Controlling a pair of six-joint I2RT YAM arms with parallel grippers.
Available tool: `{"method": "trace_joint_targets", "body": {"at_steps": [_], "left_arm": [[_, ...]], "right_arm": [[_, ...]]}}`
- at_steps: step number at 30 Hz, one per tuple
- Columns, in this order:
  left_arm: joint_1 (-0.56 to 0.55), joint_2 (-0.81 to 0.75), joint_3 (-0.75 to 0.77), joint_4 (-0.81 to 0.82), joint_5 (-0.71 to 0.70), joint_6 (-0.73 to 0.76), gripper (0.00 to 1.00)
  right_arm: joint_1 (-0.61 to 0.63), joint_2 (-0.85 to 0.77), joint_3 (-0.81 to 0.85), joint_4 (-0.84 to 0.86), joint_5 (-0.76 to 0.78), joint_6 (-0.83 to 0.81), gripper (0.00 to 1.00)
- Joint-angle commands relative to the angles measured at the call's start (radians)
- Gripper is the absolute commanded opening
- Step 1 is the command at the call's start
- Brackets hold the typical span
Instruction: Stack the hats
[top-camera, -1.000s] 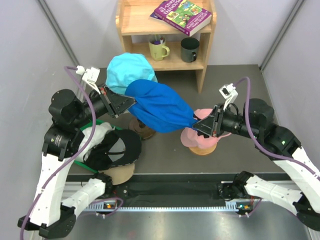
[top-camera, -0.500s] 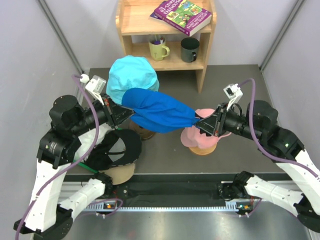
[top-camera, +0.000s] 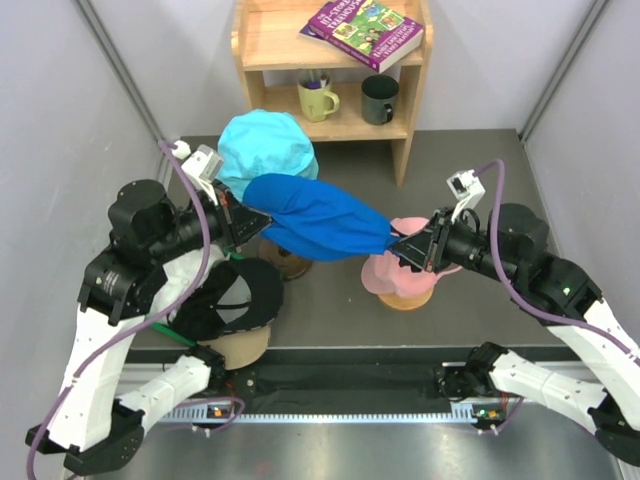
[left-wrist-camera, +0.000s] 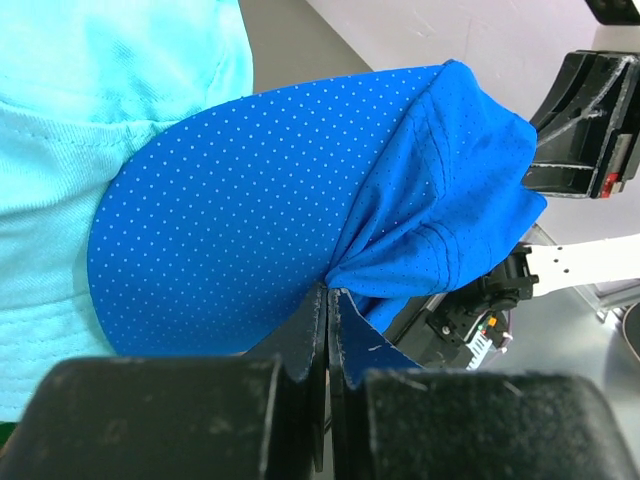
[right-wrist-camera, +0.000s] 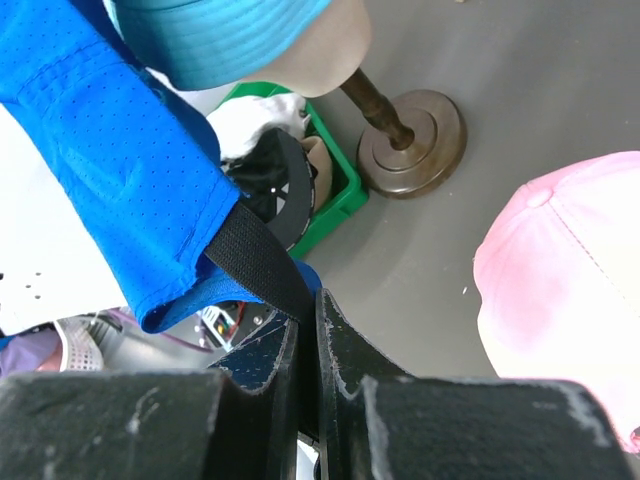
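Note:
A royal blue cap hangs stretched in the air between my two grippers. My left gripper is shut on its edge beside the brim. My right gripper is shut on the black back strap. The blue cap's brim end overlaps the front of the cyan bucket hat, which sits on a head on a wooden stand. Beneath the right gripper, a pink cap rests on a second stand. At the front left sits a black cap.
A wooden shelf at the back holds a yellow-green mug, a dark mug and a book. A green bin with white fabric stands by the left arm. Grey walls close both sides.
The left arm has moved down a little, lowering the brim end of the blue cap. The cap now hangs flatter. The right gripper has barely moved.

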Motion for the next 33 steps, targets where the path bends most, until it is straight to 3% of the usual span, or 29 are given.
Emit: {"method": "trace_joint_targets", "body": {"at_steps": [1,8,13,17,21,23,33], "left_arm": [[-0.011,0.023,0.079,0.035,-0.141,0.060,0.00],[-0.037,0.023,0.074,0.046,-0.056,-0.003,0.00],[-0.093,0.011,0.007,0.080,-0.110,-0.032,0.00],[-0.277,0.039,-0.015,0.097,-0.263,-0.028,0.00],[-0.510,0.103,-0.007,0.107,-0.583,-0.015,0.00],[-0.589,0.121,-0.004,0.124,-0.639,-0.021,0.00],[-0.634,0.233,-0.104,0.229,-0.720,-0.118,0.00]], "right_arm": [[-0.015,-0.021,0.000,0.006,0.088,-0.001,0.05],[-0.015,-0.044,0.023,0.000,0.113,-0.001,0.04],[-0.015,-0.036,0.083,-0.109,0.202,-0.007,0.01],[-0.015,-0.056,0.094,-0.163,0.222,0.004,0.00],[-0.015,-0.091,0.094,-0.194,0.265,0.027,0.00],[-0.015,-0.110,0.087,-0.206,0.282,0.043,0.00],[-0.015,-0.095,0.052,-0.333,0.401,0.051,0.00]]}}
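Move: The pink hat on its wooden stand, where the blue hat is going, lies about 27 cm right of my left hand, 10 cm ahead and 25 cm below. From my right hand it is about 10 cm ahead, 7 cm right and 18 cm down. The turquoise hat stands roughly 15 cm straight ahead of my left hand, some 7 cm lower; the green box lies about 17 cm left of that hand, 4 cm ahead and 35 cm down. I keep both pinches on the blue hat, left fingers on its edge and right fingers on the black strap. After hovering briefly, I carry it sideways to the right towards the pink hat: my left hand goes about 10 cm right and sinks some 6 cm, while my right hand goes 8 cm right, turning nearly 20 degrees clockwise. ##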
